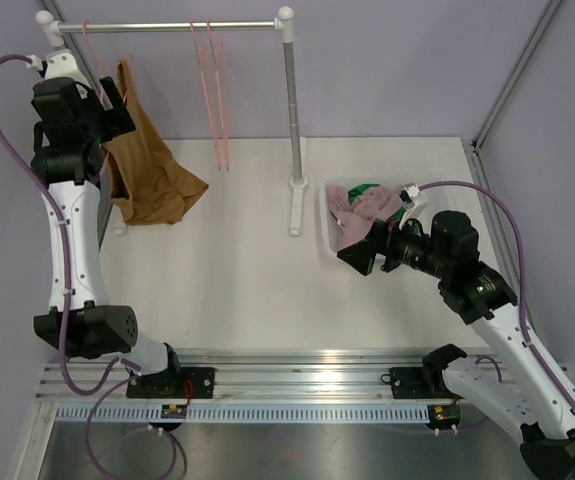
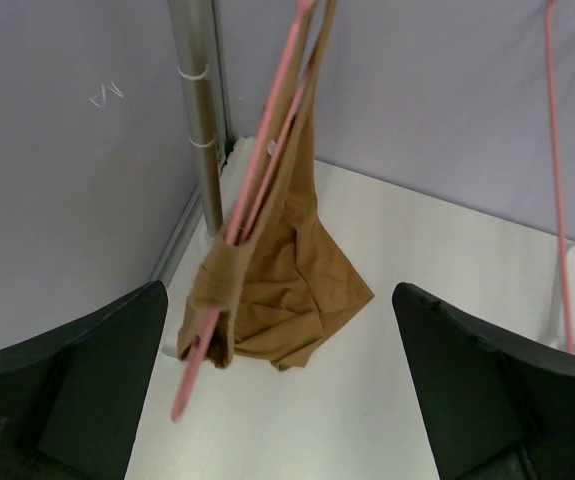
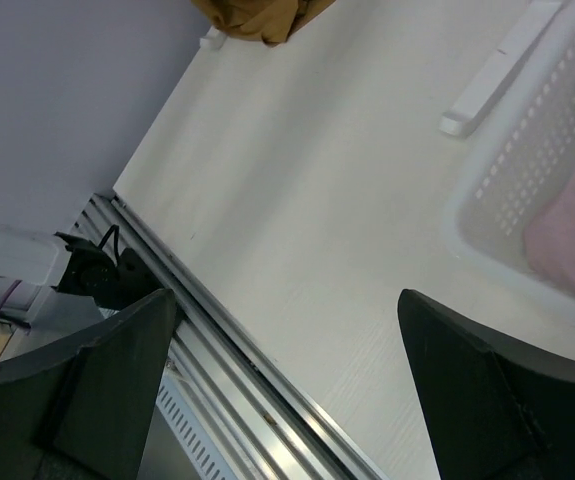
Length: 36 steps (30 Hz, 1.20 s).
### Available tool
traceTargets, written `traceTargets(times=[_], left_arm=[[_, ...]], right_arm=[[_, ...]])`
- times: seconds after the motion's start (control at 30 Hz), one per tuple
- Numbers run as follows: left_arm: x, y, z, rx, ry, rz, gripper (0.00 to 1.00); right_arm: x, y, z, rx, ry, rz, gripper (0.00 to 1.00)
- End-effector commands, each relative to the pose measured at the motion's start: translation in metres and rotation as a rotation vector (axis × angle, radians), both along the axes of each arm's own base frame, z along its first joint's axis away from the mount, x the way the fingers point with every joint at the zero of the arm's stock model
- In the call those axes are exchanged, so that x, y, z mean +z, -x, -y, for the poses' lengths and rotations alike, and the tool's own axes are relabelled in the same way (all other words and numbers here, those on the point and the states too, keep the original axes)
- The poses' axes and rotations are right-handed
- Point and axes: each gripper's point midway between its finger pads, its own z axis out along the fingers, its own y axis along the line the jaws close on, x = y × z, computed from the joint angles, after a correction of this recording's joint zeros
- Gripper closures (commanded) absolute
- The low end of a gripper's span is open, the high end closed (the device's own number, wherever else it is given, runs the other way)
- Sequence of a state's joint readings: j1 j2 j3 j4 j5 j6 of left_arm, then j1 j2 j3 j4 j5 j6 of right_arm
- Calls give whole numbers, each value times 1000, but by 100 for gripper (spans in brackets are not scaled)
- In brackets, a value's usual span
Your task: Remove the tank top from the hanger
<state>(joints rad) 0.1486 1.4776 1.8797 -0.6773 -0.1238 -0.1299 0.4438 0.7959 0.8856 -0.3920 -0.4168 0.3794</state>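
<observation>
A tan-brown tank top (image 1: 147, 165) hangs on a pink hanger (image 1: 95, 55) at the left end of the clothes rail; its lower part lies bunched on the table. In the left wrist view the tank top (image 2: 287, 270) drapes over the pink hanger (image 2: 257, 190), whose lower tip sticks out below the cloth. My left gripper (image 1: 119, 100) is high beside the hanger, open and empty, its dark fingers (image 2: 77, 390) on either side of the view. My right gripper (image 1: 359, 255) is open and empty, low above the table beside the basket. The tank top's edge (image 3: 257, 18) shows far off in its view.
Pink empty hangers (image 1: 215, 90) hang mid-rail. The rail's right post (image 1: 293, 120) stands on a white foot at table centre. A white basket (image 1: 325, 235) holds pink and green clothes (image 1: 362, 205). The rail's left post (image 2: 199, 110) stands close behind the tank top.
</observation>
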Motion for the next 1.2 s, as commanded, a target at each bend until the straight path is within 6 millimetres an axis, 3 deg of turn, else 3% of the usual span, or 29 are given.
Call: traceTargets(times=[0.0,0.13,0.2,0.37,0.47,0.57,0.93,1.03,1.1,1.17], left_arm=[[52,-21,-5,-71,-37,187,1],[43,-51,-7,-152,-86,157,1],[35,-65,-12,-162,-81,138,7],[20,-86,-22,-191,-46,109,42],[20,-90,-22,-209,-38,112,44],[17,-94,-23,-214,-41,110,57],[-10,-106,-30,-194,-21,48,69],[-10,-106,-32,-183,-18,47,80],[-9,-106,-32,-180,-14,49,95],[-6,-104,-32,-174,-6,53,100]], right_arm=[[21,22,-10,117,-68,39,1],[17,29,-12,141,-89,35,1],[17,31,-15,166,-105,33,2],[7,31,-19,193,-94,11,3],[9,32,-20,207,-98,16,3],[13,33,-21,218,-107,30,4],[11,36,-19,220,-102,39,4],[11,37,-19,219,-103,45,4],[11,37,-18,218,-99,45,4],[12,37,-19,220,-101,50,5]])
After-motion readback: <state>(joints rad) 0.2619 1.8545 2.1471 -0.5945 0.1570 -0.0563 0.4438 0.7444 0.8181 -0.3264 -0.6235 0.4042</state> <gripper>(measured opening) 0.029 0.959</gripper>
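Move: The hanger holding the brown tank top is about 13 cm ahead of my left hand, 3 cm to its left and slightly below it. The tank top drapes from it, its middle about 16 cm ahead, roughly straight on and some 20 cm down. Two empty hangers dangle about 15 cm ahead and 20 cm to the right. From my right hand, the hanger with the tank top is far off: some 33 cm ahead, 52 cm left and 10 cm higher. I push my open left hand forward about 10 cm to the near arm of the brown tank top's hanger, edging some 3 cm left, sinking about 4 cm and turning about 10 degrees clockwise. As it slows, the fingers close in stages until they pinch the pink arm. My empty right hand draws back about 3 cm, staying open and turning about 10 degrees counter-clockwise. ##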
